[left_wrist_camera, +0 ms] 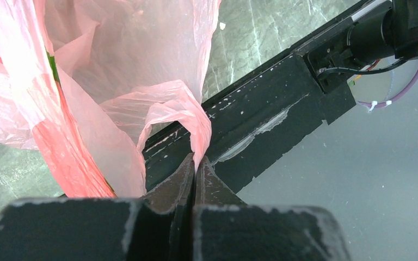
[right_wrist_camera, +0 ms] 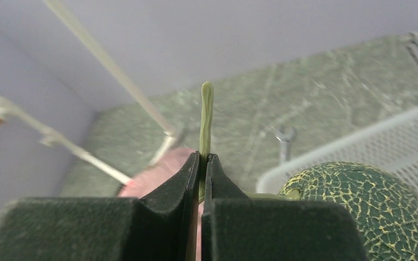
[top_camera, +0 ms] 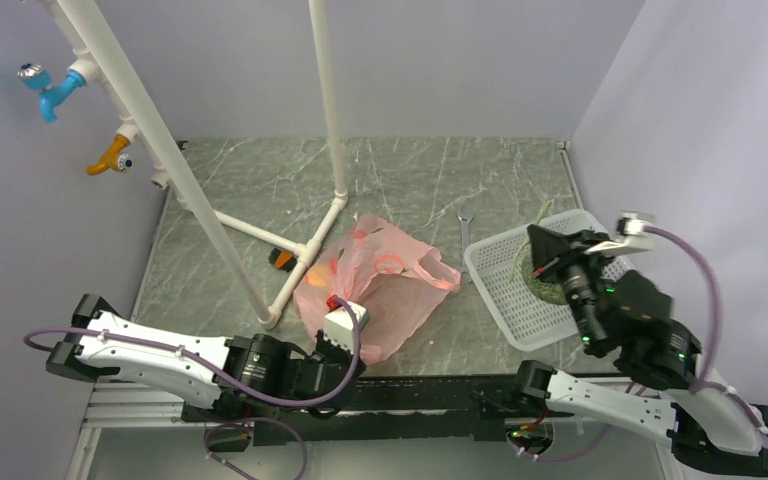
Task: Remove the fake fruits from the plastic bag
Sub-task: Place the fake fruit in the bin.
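The pink plastic bag [top_camera: 385,285] lies crumpled at the table's middle, and an orange shape [top_camera: 314,270] shows through its left side. My left gripper [left_wrist_camera: 196,159] is at the bag's near edge [top_camera: 343,330], shut on a twisted strip of the bag [left_wrist_camera: 114,81]. The netted green melon [top_camera: 552,291] hangs above the white mesh basket [top_camera: 505,300], partly hidden under my right arm. My right gripper [top_camera: 537,238] is shut [right_wrist_camera: 203,157] on the melon's pale green stem [right_wrist_camera: 206,117]. The melon [right_wrist_camera: 354,201] is low on the right.
A white pipe frame [top_camera: 250,225] stands left of the bag, with an orange-and-black brush [top_camera: 282,259] beside its foot. A small wrench [top_camera: 463,232] lies between bag and basket. Blue [top_camera: 52,92] and orange [top_camera: 110,156] taps stick out of the left wall. A black rail [left_wrist_camera: 261,117] runs along the near edge.
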{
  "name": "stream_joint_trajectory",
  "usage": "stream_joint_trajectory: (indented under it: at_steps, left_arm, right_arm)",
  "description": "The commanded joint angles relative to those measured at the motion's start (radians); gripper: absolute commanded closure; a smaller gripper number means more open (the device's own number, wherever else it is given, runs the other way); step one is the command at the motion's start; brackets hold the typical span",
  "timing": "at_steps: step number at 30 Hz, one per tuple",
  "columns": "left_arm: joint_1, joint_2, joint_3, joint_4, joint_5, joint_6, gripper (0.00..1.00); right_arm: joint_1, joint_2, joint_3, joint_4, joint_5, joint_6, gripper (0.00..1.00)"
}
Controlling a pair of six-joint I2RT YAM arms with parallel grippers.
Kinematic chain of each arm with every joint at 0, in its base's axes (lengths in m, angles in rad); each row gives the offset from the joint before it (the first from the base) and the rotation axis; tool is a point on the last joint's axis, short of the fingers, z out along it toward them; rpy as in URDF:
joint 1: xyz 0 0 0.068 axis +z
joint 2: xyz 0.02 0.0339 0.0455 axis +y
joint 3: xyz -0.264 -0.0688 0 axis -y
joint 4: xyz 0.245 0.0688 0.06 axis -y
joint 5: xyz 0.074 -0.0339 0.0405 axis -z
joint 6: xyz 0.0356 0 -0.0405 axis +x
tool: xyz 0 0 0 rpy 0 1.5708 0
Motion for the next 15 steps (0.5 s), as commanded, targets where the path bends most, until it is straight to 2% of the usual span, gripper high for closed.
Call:
stream_joint_trajectory:
  at_steps: [1,5,10,13,15]
  left_arm:
    - [-0.002,0.006,0.035,-0.019,-0.002,-0.013,1.00]
    - [-0.002,0.001,0.036,0.034,0.023,0.014,1.00]
    - [-0.002,0.003,0.039,0.031,0.010,0.008,1.00]
    - [-0.002,0.007,0.051,0.054,0.022,0.028,1.00]
    - [-0.002,0.021,0.060,0.058,0.031,0.040,1.00]
  right_arm:
    - [0.003,0.075,-0.059,-0.160,0.169,0.107,1.00]
    - [0.001,0.118,-0.083,-0.200,0.250,0.148,1.00]
    - [-0.017,0.147,-0.140,-0.148,0.228,0.140,1.00]
    - [-0.094,0.195,-0.131,-0.176,0.150,0.155,1.00]
    - [-0.192,0.206,-0.153,-0.148,0.057,0.135,1.00]
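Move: Below and to the right of the right hand, which already holds the melon by its stem, the white basket (the bin) is centred about 9 cm ahead, 14 cm right and 36 cm down. The melon hangs some 8 cm right and 8 cm below that hand, roughly level fore and aft. The wrench lies 18 cm ahead and 5 cm left, the plastic bag 8 cm ahead and 21 cm left. From the left hand, the basket is about 23 cm ahead and 39 cm right. Sinking some 10 cm towards the basket, quickly at first and then slowing, the right hand carries the melon down by its pinched stem and eases about 3 cm forward. Meanwhile the wrist tips the fingers downward, rolls its left side down and swings clockwise, roughly 15 degrees each; the fingers stay shut on the stem. ##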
